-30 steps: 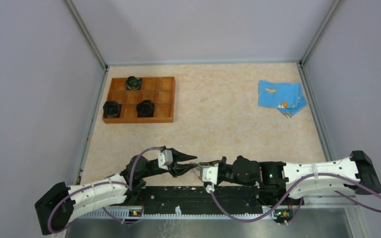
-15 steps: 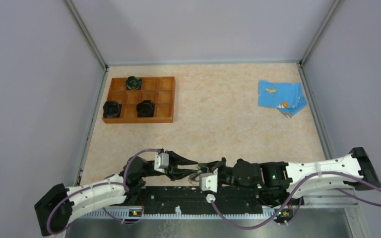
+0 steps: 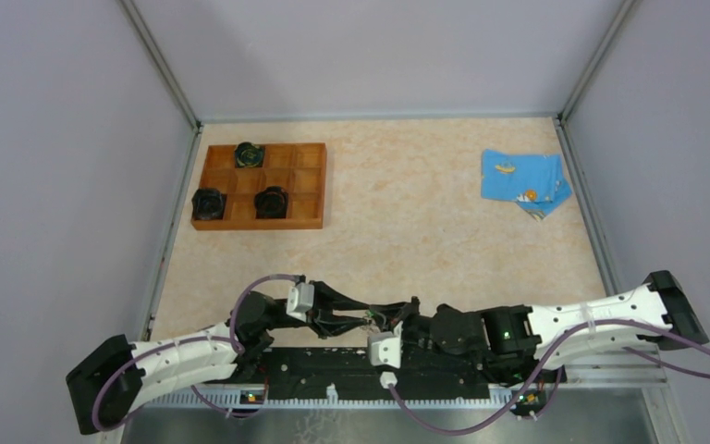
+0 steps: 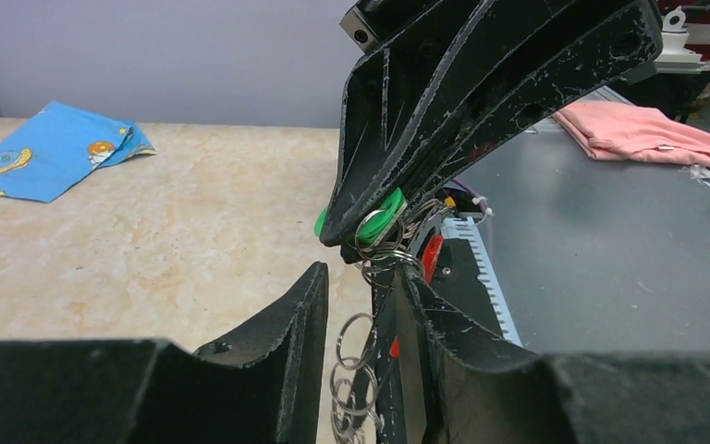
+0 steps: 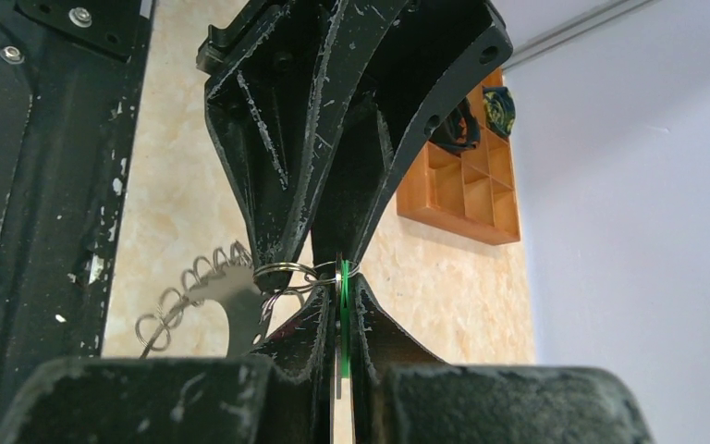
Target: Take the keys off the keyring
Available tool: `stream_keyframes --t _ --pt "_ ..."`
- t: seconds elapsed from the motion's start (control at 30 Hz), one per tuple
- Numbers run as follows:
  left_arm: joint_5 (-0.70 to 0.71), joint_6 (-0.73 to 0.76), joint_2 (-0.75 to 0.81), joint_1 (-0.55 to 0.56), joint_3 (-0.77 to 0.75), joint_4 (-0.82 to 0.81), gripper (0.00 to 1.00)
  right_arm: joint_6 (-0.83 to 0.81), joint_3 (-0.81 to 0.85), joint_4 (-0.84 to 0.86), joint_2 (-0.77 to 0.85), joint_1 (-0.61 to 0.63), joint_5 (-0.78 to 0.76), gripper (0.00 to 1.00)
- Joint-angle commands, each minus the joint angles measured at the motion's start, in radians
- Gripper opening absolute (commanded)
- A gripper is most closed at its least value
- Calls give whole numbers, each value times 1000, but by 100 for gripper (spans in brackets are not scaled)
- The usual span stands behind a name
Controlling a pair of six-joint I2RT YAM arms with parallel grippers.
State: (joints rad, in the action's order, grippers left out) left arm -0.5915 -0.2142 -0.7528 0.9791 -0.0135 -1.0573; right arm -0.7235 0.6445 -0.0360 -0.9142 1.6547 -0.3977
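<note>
The two grippers meet tip to tip at the table's near edge, the left gripper (image 3: 366, 313) and the right gripper (image 3: 392, 316). In the right wrist view my right gripper (image 5: 342, 282) is shut on a key (image 5: 343, 305) with a thin green head. In the left wrist view that green head (image 4: 381, 215) shows at the right gripper's tip. My left gripper (image 4: 361, 277) stands a small gap apart. A small split ring of the keyring (image 4: 432, 257) is looped over one finger (image 4: 416, 305). A chain of small rings (image 4: 351, 370) hangs between the fingers.
A wooden compartment tray (image 3: 307, 185) with three black pucks (image 3: 271, 202) sits at the far left. A blue patterned cloth (image 3: 523, 180) lies at the far right. The black base rail (image 3: 351, 370) is right under the grippers. A pink cloth (image 4: 647, 134) lies off the table.
The left gripper has shifted a little toward the near edge, and the right gripper's fingers have stayed about in place. The right gripper's hold on the key is unchanged.
</note>
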Motion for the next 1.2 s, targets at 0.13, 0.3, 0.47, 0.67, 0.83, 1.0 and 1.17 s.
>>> stream_keyframes --t 0.13,0.3,0.47,0.67,0.83,1.0,1.17 --pt "1 -11 -7 6 81 -89 37 -43 37 90 -19 19 -46 0" --pt "5 -18 -38 6 82 -114 36 -52 18 130 -10 19 -46 0" --pt "15 -37 -77 6 88 -168 32 -54 8 147 -9 21 -45 0" --pt "32 -54 -92 5 99 -198 23 -56 -5 165 4 21 -64 0" --pt "75 -67 -70 6 111 -194 12 -56 -9 165 6 23 -72 0" --pt "130 -97 -37 5 96 -97 1 -61 -10 161 0 25 -108 0" --pt "200 -163 -6 6 90 -26 0 -63 6 118 -22 28 -160 0"
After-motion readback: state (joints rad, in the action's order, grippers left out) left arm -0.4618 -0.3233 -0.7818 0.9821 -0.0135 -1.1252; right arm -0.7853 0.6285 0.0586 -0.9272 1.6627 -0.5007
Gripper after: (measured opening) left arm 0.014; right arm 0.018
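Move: Right at the left hand's open fingertips hangs the small wire ring, about 2 cm to its right, 1 cm back and level. The green key on that ring is held in the right fingers, some 4 cm right of the left hand and 1 cm higher. The keyring hoop hangs beneath, its middle roughly 6 cm below the left hand, 2 cm back and 2 cm right. From the right hand the small ring lies about 3 cm left and 2 cm lower. Closing from well under half open to fully shut, the left fingers, pointing right, pinch the small wire ring beside the green key while the hand drifts forward and up about 2 cm in all and rolls some 10 degrees. The right hand keeps its shut grip on the green key and travels the same way, about 2 cm forward and up, tilting slightly. ##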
